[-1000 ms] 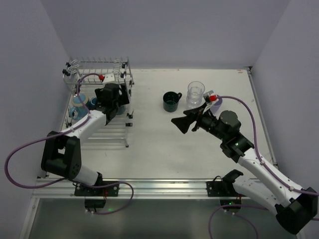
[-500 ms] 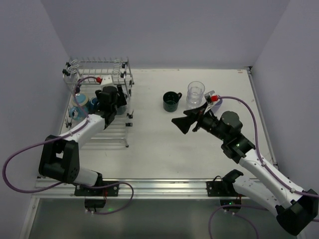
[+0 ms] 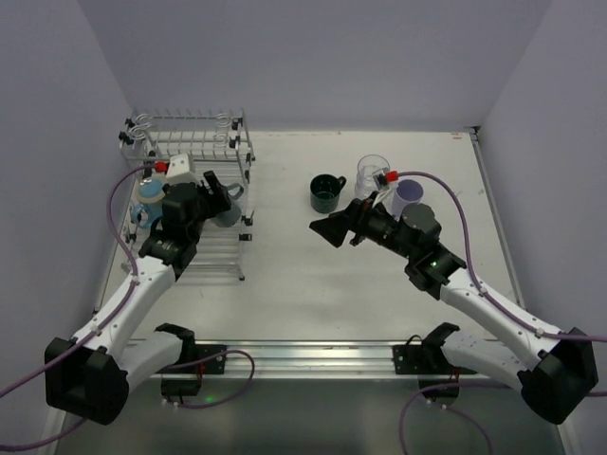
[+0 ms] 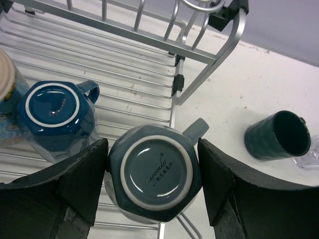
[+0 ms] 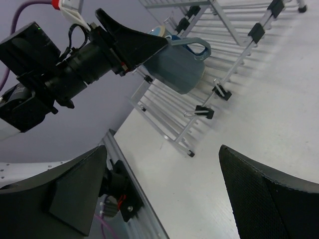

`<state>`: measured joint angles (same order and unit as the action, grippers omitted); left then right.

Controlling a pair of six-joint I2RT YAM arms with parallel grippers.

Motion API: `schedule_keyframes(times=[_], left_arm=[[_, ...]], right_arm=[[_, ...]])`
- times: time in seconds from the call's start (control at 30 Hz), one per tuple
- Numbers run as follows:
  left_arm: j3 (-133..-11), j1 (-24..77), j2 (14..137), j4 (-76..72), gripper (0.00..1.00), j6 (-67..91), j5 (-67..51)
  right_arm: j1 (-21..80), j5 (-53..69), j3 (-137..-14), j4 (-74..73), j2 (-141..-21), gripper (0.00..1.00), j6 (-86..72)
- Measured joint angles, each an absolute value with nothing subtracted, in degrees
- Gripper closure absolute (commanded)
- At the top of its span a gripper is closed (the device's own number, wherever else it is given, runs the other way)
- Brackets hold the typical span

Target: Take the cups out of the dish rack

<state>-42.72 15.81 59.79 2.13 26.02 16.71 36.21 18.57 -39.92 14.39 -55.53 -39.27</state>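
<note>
My left gripper (image 4: 152, 149) is shut on a grey mug (image 4: 154, 172), held upside down with its base toward the camera and its handle pointing to the table. In the top view this mug (image 3: 229, 212) hangs over the right edge of the dish rack (image 3: 190, 123). A blue mug (image 4: 55, 112) stands upside down on the rack's wires, with a light blue cup (image 4: 6, 82) beside it. On the table stand a dark green mug (image 3: 327, 193), a clear glass (image 3: 372, 174) and a lavender cup (image 3: 411, 193). My right gripper (image 3: 332, 228) hovers open near them with nothing in it.
The rack's black connectors (image 5: 204, 111) and feet stick out toward the table's middle. An aluminium rail (image 3: 285, 355) runs along the near edge. Purple cables (image 3: 119, 204) loop beside both arms. Walls close the left, back and right sides.
My left gripper closed on the grey mug at the rack's right edge. The right arm shifted left, uncovering the lavender cup.
</note>
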Motion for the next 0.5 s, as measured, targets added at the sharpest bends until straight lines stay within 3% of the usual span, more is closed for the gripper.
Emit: schedule_keyframes(times=[0.3,0.5], left_arm=[[-41.4,15.8,55.7,4.2,1.00,26.0,16.0],[-41.3,15.8,55.2,5.7,1.00,26.0,14.2]], right_arm=[[41.5,20.6,-40.1,20.8,-66.0,0.04,-44.1],[44.0,20.6,-43.9,23.4,-69.2,0.04,-44.4]])
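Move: My left hand already holds the grey-blue cup upside down, its middle roughly 4 cm below the fingertips and 2 cm ahead. From there my right gripper is some 26 cm to the right, 11 cm back and 8 cm higher; the dark blue cup in the rack is about 9 cm left, 6 cm ahead, 10 cm below. From my right hand, the grey-blue cup is about 25 cm left, 12 cm ahead, 11 cm lower; the green cup about 24 cm ahead, 1 cm right, 24 cm below. I bring my empty right hand left about 7 cm towards the grey-blue cup in my left, fingers staying wide open and the wrist swinging some 10 degrees counter-clockwise; it dips 3 to 4 cm, then regains about 2. My left hand keeps its pinch on the cup and eases back about 2 cm, bobbing up slightly and down again. ##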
